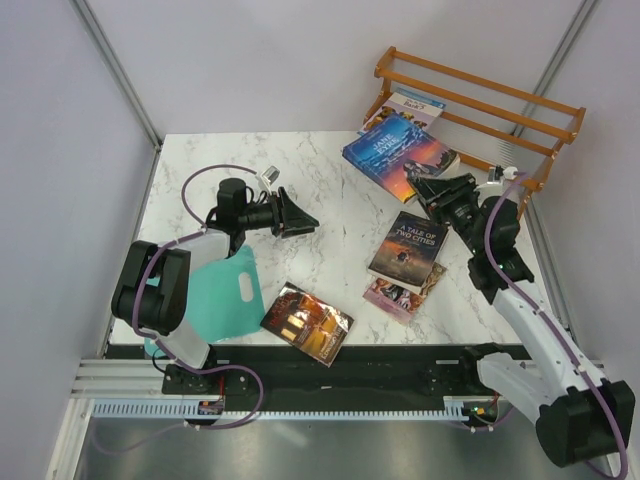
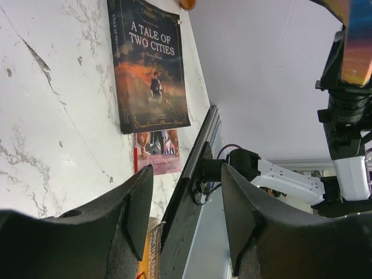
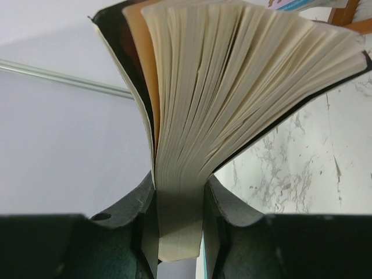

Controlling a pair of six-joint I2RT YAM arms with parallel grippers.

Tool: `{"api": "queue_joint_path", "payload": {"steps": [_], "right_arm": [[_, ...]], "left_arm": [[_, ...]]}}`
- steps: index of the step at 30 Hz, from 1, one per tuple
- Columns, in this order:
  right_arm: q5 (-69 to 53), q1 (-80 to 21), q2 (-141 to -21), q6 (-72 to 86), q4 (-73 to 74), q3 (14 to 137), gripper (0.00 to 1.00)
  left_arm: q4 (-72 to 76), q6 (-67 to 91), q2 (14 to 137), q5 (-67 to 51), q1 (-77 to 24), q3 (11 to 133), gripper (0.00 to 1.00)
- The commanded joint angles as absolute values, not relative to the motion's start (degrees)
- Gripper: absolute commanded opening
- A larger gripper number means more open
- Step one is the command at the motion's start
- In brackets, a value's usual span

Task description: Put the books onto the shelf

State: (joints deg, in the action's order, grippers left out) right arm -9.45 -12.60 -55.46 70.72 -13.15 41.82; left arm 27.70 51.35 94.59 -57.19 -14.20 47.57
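Observation:
My right gripper [image 1: 428,187] is shut on the edge of the blue "Jane Eyre" book [image 1: 388,148], just in front of the shelf [image 1: 500,112]. In the right wrist view its pages [image 3: 232,87] fan out above my gripper [image 3: 179,192]. A light-blue book [image 1: 417,104] rests against the shelf's left end. "A Tale of Two Cities" [image 1: 407,247] lies flat, partly over a pink book [image 1: 393,298]; both books show in the left wrist view, the dark one [image 2: 150,64] above the pink one [image 2: 156,152]. A dark red-brown book [image 1: 307,322] lies near the front edge. My left gripper [image 1: 297,218] is open and empty above the table's middle.
A teal flat sheet [image 1: 225,292] with a handle hole lies by the left arm's base. The black rail [image 1: 330,365] runs along the near edge. White walls close in the back and sides. The shelf stands at the far right corner.

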Motion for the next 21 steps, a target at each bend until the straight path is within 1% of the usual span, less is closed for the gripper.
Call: {"api": "queue_joint_path", "payload": {"steps": [1,4,9,21], "right_arm": [[-9.7,-12.8,-48.1,70.7,-19.1,43.9,0.0],[-8.1,-12.7,-45.3,70.0,-17.1,44.0,0.0],[1.0,-12.6,-40.4,69.2,-11.0,42.6,0.0],[14.8,-10.1,-37.8,69.4,-10.4,38.6,0.0]], "left_arm": [[30.4,51.9,94.8,-58.6,-13.9,47.1,0.56],[30.5,51.9,94.7,-58.7,-13.9,46.8,0.54],[30.5,51.9,94.5,-58.9,-13.9,46.5,0.51],[30.5,51.6,94.7,-59.8,-13.9,47.0,0.54]]}}
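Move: The free stretch of shelf right of the dog book, where my right hand is taking Jane Eyre, lies about 13 cm ahead of that hand, some 17 cm to its right and 14 cm lower. The dog book already on the shelf is about 20 cm ahead and 3 cm left. A Tale of Two Cities lies on the table, some 5 cm back, 1 cm left and 29 cm below. From my left hand, the free stretch is about 15 cm ahead, 42 cm right, near its height. Keeping Jane Eyre pinched by its edge, my right hand first backs off about 4 cm and rises 2 cm, drawing the book away from the dog book. Then I swing to the right, about 7 cm in all, sinking nearly 5 cm from the top of the rise and turning the book some 20 degrees clockwise, towards the shelf's free stretch. ##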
